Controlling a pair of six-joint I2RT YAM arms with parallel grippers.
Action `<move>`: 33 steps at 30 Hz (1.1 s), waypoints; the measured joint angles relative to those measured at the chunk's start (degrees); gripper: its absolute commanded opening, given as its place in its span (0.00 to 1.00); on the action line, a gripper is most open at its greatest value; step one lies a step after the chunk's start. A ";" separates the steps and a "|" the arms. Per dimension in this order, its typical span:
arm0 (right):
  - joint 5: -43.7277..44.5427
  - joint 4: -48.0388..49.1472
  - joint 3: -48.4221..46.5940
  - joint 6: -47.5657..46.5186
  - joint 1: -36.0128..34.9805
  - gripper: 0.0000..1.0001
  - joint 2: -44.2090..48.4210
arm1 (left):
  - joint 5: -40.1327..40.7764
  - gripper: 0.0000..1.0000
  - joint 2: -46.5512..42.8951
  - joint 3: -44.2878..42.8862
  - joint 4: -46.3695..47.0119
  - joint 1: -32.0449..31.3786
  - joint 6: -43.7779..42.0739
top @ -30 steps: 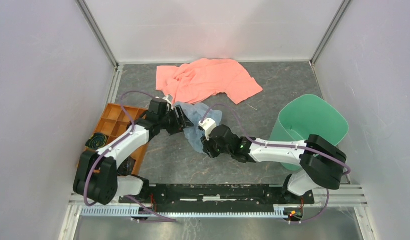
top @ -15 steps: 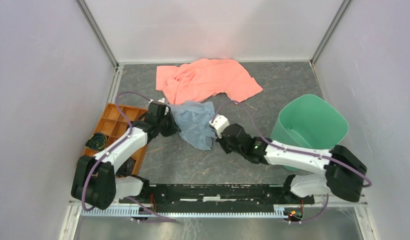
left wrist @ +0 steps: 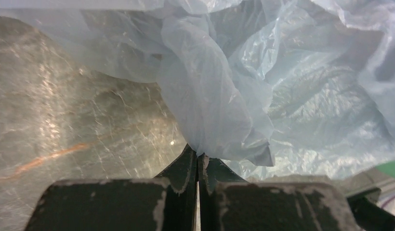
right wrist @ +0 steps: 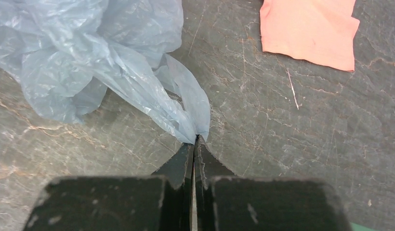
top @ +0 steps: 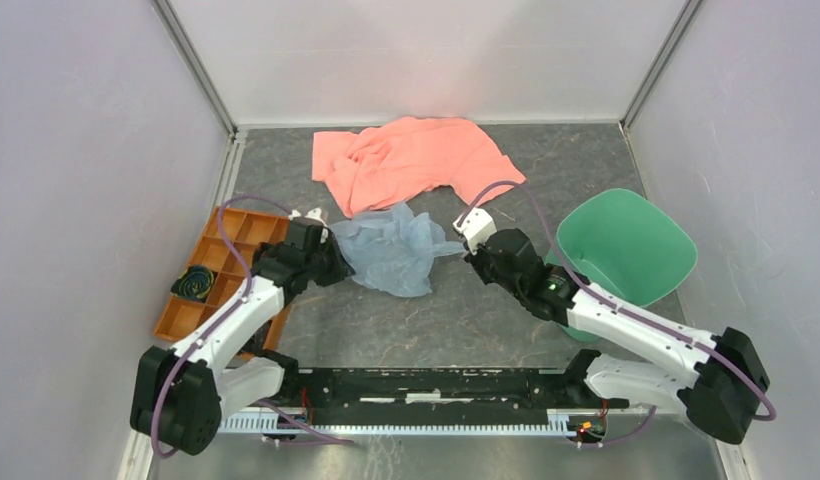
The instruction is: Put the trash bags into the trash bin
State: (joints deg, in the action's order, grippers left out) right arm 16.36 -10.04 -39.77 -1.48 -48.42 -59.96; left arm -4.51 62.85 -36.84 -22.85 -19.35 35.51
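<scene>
The trash bag [top: 394,250], a crinkly pale blue-grey film, is stretched between my two grippers just over the dark floor in the middle. My left gripper [top: 338,262] is shut on its left edge; in the left wrist view the film [left wrist: 219,96] bunches out of the shut tips [left wrist: 198,153]. My right gripper [top: 464,250] is shut on a pulled-out tail at its right end, where the film [right wrist: 89,57] runs into the closed tips [right wrist: 195,139]. The green trash bin [top: 676,262] stands at the right, leaning, its mouth open, behind the right arm.
A salmon-pink cloth [top: 411,160] lies at the back, its corner [right wrist: 311,29] beyond the right gripper. An orange compartmented tray [top: 221,262] with a dark coiled item [top: 195,283] sits by the left wall. Walls close in on three sides.
Both grippers have shut on the bag and drawn apart. The left one pulled back left, the right one swung right toward the bin, and the bag spread out between them.
</scene>
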 measured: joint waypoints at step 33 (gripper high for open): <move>-13.18 7.17 -19.54 -5.51 -7.21 0.98 -14.27 | -5.22 0.02 -3.32 -25.70 1.55 0.07 3.56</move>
State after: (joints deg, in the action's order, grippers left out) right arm 3.18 -2.87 -59.31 -6.98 -55.64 -74.24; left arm -9.74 59.53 -62.54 -21.30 -19.29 39.07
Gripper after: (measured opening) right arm 0.979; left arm 0.032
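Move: The trash bag is stretched between the shut grippers: its middle lies about 9 cm right, 4 ahead and 3 below the left hand, and some 15 cm left, 1 ahead and 8 below the right. The towel is roughly 12 cm left of the right hand, 21 ahead and 15 below; the trash bin about 33 cm to its right, level fore-and-aft, 8 below. Left hand hoists bag some 25 cm; right hand lets go, opens, then shifts 13 cm left and up. ##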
